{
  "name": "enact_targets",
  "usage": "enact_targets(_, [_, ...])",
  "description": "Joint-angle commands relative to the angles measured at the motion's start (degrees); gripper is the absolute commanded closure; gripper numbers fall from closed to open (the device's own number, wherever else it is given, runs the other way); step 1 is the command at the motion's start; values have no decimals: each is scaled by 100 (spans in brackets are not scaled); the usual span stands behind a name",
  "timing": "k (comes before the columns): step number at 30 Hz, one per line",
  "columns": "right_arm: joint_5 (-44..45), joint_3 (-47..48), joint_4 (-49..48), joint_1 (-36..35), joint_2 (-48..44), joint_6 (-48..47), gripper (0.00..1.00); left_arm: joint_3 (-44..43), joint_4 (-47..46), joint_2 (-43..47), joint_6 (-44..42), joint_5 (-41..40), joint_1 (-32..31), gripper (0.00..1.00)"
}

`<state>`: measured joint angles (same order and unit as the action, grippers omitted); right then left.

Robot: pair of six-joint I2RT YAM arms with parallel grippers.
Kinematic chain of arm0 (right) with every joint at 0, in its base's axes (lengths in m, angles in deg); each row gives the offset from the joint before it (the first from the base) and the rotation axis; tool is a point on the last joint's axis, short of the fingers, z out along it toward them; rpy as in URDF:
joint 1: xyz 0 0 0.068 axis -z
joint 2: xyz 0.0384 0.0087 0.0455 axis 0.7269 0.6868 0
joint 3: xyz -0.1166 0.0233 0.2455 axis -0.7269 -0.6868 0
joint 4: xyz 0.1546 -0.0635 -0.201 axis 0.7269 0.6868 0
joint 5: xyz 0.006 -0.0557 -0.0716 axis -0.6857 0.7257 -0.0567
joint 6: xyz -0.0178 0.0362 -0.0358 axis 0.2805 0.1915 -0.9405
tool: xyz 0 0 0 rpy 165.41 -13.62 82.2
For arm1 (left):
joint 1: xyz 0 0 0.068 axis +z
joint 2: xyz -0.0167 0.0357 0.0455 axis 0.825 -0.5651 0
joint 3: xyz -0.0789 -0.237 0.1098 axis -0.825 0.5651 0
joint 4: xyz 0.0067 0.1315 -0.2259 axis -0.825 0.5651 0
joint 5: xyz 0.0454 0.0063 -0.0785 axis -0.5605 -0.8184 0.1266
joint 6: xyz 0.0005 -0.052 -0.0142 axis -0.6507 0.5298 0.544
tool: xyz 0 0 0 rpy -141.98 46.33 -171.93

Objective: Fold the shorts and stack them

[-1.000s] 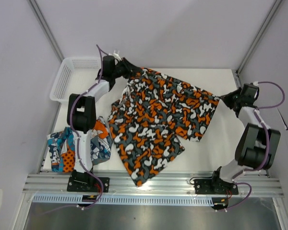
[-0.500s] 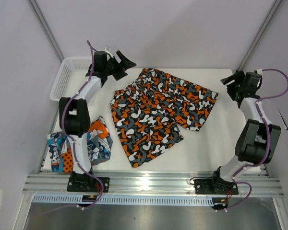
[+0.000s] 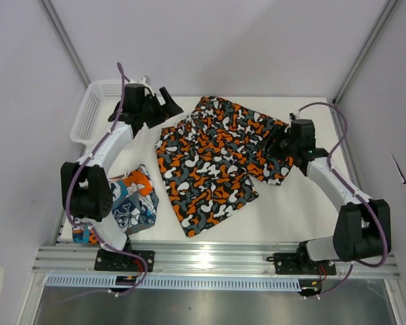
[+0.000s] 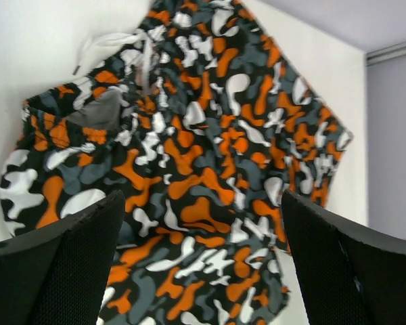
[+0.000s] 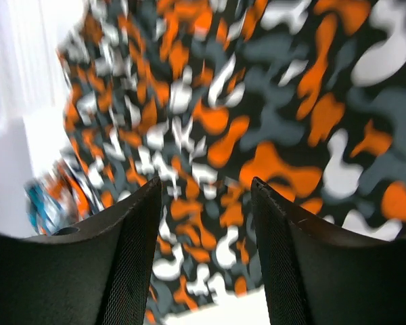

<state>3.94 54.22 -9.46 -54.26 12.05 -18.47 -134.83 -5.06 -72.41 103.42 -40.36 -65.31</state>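
The camouflage shorts [image 3: 220,159] lie spread flat in the middle of the table, waistband toward the far left. The patchwork shorts [image 3: 132,203] sit crumpled at the near left, partly behind the left arm. My left gripper [image 3: 168,105] hangs open just off the waistband's far-left corner; in its wrist view the camouflage shorts [image 4: 189,135] lie below the wide-apart fingers [image 4: 61,264], untouched. My right gripper [image 3: 279,145] is open well above the right leg's edge. In the right wrist view nothing sits between the fingertips [image 5: 304,257], with camouflage cloth [image 5: 257,101] beneath.
A white mesh basket [image 3: 98,108] stands at the far left corner, just behind the left gripper. The bare white table [image 3: 304,217] shows at the near right. Metal frame posts rise at both back corners.
Both grippers let go of the camouflage shorts, which dropped flat. The left gripper drew back to the left. The right gripper swung away, then came in over the right leg's edge.
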Motion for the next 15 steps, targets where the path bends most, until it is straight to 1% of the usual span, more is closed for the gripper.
enact_targets(1, [396,-226,601,-570,-411,-408,43,-527,453,-618,-698,-232,-22,3])
enact_targets(2, [449,-287,802,-668,-489,-435,43,-711,505,-767,-786,-223,-30,3])
enact_targets(3, [693,-349,926,-773,-525,-453,43,-913,645,-934,-865,-249,-30,3])
enact_targets(4, [800,-471,1006,-861,-551,-514,42,-1010,672,-1223,-1048,-276,-39,3])
enact_targets(6, [1020,-551,1208,-1090,-569,-523,42,-1248,681,-1506,-1199,-355,-39,3])
enact_targets(7, [1186,-595,1235,-1178,-561,-523,45,-1536,699,-1777,-1365,-338,-39,3])
enact_targets(9, [1337,-631,1331,-1450,-395,-523,46,-1731,742,-2033,-1498,-267,-39,3])
enact_targets(11, [1565,-604,1550,-1739,-236,-506,46,-2117,910,-2323,-1744,-145,-48,3])
enact_targets(15, [1970,-718,1797,-2048,-77,-401,44,-1953,752,-2360,-1929,-91,-57,4])
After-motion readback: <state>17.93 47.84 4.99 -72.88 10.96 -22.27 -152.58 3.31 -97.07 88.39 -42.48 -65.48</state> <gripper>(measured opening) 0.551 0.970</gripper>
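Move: Both hands are empty, above the spread camo shorts. The waistband's middle lies about 6 cm ahead of the left hand, in line with it and some 20 cm below; the basket is roughly 9 cm ahead and 23 cm left, and the blue patterned shorts about 27 cm back and 18 cm left. For the right hand, the near leg's hem corner is about 14 cm back, 3 cm left and 15 cm below, with the right leg's near corner some 10 cm back and 4 cm right. The left hand, fingers staying wide open, sinks about 12 cm while reaching some 6 cm forward, coming down towards the waistband as its left side rolls up roughly 15 degrees. The right hand, fingers staying about half open, sweeps back some 10 cm over the shorts, sinking nearly as far and drifting left at first, towards the near leg's hem corner, while it rolls its right side up, tips its fingers further down and turns a little counter-clockwise. ##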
